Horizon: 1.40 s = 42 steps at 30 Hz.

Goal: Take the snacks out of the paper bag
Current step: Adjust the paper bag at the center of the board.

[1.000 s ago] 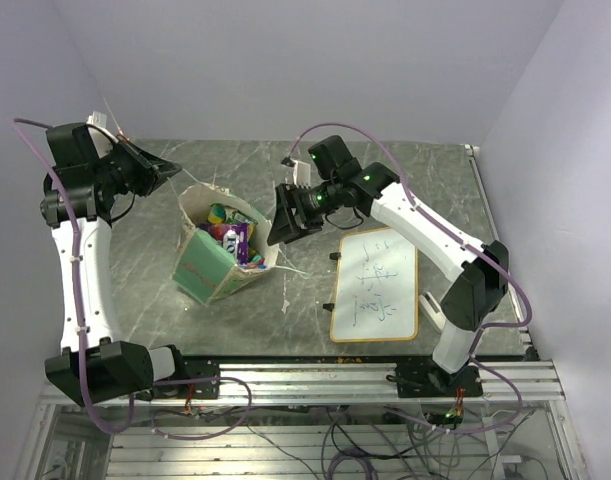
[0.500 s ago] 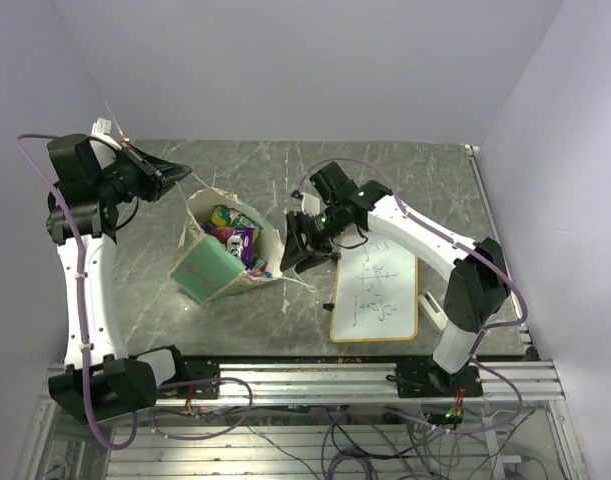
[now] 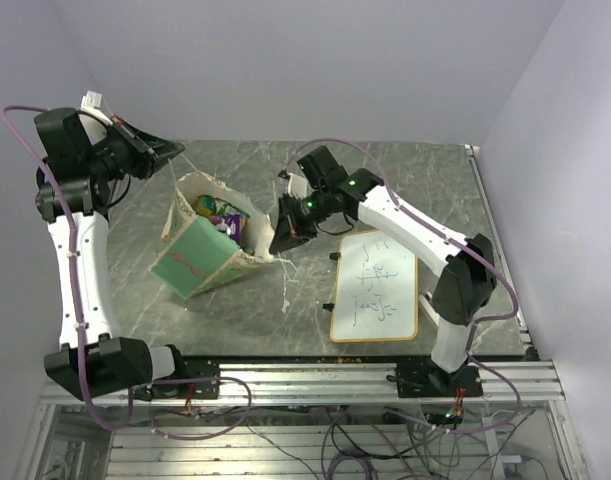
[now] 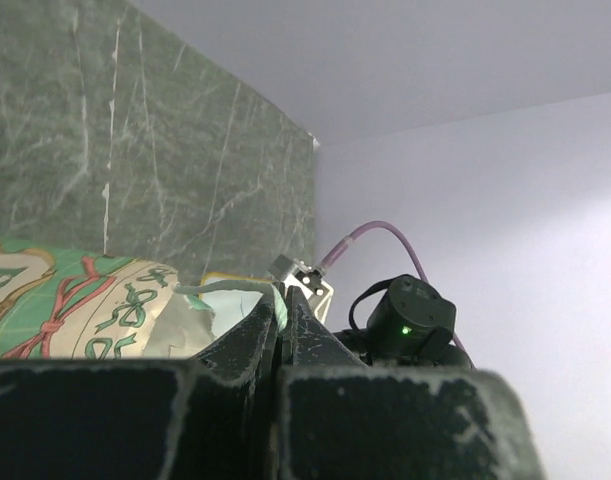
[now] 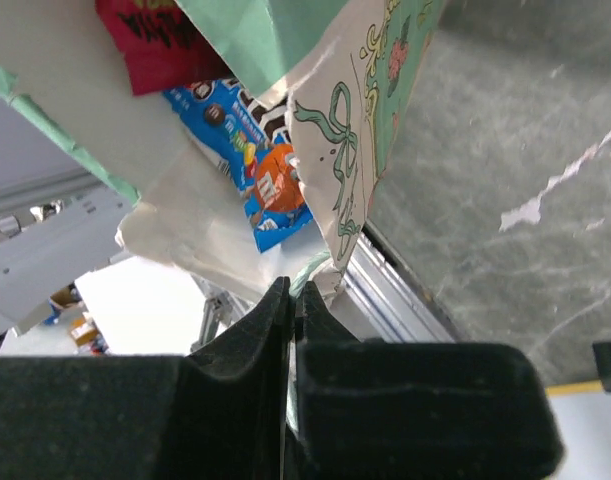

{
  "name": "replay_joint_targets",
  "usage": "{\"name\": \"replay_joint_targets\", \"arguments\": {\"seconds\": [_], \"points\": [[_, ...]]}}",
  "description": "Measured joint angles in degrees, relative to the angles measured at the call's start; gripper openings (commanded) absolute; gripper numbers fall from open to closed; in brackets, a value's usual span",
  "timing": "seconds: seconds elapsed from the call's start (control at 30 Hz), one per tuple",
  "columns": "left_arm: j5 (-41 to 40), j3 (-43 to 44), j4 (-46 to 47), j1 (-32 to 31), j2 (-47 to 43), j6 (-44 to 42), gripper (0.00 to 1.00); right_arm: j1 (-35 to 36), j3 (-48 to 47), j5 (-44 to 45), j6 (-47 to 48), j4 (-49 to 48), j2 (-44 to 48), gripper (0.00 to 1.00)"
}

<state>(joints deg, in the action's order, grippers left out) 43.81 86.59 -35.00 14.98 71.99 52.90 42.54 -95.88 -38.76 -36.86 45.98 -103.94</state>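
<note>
The paper bag (image 3: 198, 258) hangs tilted between my two grippers, mouth up and toward the back, one green panel facing the camera. Snacks (image 3: 223, 218) show in its mouth: green, yellow and purple packets. My left gripper (image 3: 173, 151) is shut on a thin string handle (image 4: 225, 287) at the bag's far left rim. My right gripper (image 3: 279, 242) is shut on the string handle (image 5: 313, 268) at the bag's right rim. The right wrist view looks into the bag: a blue candy packet (image 5: 257, 170) and a red packet (image 5: 150, 35) lie against the cream inside.
A white whiteboard (image 3: 377, 285) with writing lies on the table right of the bag, under my right arm. A small white block (image 3: 429, 306) lies by its right edge. Grey marble table (image 3: 285, 300) lies below the bag.
Both grippers have pulled up and apart on the handles. The bag has lifted and tipped, its bottom swinging toward the front left. My left gripper moved up and left.
</note>
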Motion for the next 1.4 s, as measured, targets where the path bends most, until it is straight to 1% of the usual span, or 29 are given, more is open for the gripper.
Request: {"name": "replay_joint_targets", "arguments": {"seconds": [0.17,0.23,0.3,0.37,0.47,0.57,0.7,0.8,0.9,1.07,1.2,1.3,1.4], "points": [[0.55,4.63,3.15,0.22,3.54,0.24,0.07,0.00,-10.75,1.84,1.81,1.33,-7.89,0.00],[1.25,4.35,5.11,0.31,3.72,0.72,0.07,0.00,-11.74,2.62,2.89,1.44,-9.40,0.06],[2.23,1.25,7.96,0.02,2.40,1.49,0.07,0.00,-9.42,3.02,3.48,0.96,-9.18,0.09],[2.84,-5.40,9.55,-0.66,-1.05,2.19,0.07,0.09,-3.54,3.15,4.00,-0.39,-7.78,0.12],[3.41,-16.50,9.44,-2.10,-7.58,3.61,0.07,0.63,6.69,3.19,4.50,-1.16,-5.20,0.16],[3.67,-22.84,7.65,-2.62,-14.75,4.13,0.07,1.57,13.42,3.65,5.51,-0.83,-3.39,0.19],[3.85,-25.42,4.92,-2.71,-21.77,4.11,0.07,2.40,14.01,6.38,8.72,0.07,-1.62,0.25],[3.82,-25.64,4.09,-2.73,-22.75,4.15,0.07,2.36,11.50,10.36,11.72,0.90,0.20,0.30],[3.85,-25.27,2.89,-2.73,-21.62,3.87,0.07,2.25,9.53,13.29,13.97,-0.42,2.73,0.36],[3.85,-23.15,0.63,-2.82,-17.88,3.04,0.07,3.82,10.01,16.00,16.11,-7.06,7.30,0.42],[3.91,-22.97,1.86,-3.06,-17.42,4.22,0.07,9.86,15.15,20.65,15.78,-17.66,9.79,0.42],[4.09,-22.47,1.62,-3.21,-17.31,4.46,0.07,13.86,18.78,24.02,13.00,-24.68,9.81,0.43],[4.07,-21.33,-0.72,-3.21,-17.14,3.48,0.07,15.04,20.81,27.85,9.33,-30.69,9.60,0.42]]}}
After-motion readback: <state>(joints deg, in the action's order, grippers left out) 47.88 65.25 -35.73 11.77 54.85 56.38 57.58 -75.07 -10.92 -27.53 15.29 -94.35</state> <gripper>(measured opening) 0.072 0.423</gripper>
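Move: Both closed grippers already hold the paper bag by its handles. The bag's middle lies about 13 cm to the right hand's left, some 2 cm farther out and 6 cm lower; from the left hand it is roughly 10 cm back, 3 cm right and 24 cm below. Seen from the right hand, the snacks sit about 10 cm left, 5 cm ahead and 6 cm down, while the whiteboard is some 22 cm right, 5 cm back and 21 cm below. Still pinching its handle, the left hand lifts slightly forward, then draws it back towards the robot about 10 cm and lowers it. The right hand pushes briefly forward, swings back and down some 10 cm while opening and letting go of its handle, then rises and shifts left to the bag's right rim, rolling about 35 degrees, its top turning back towards the robot. ##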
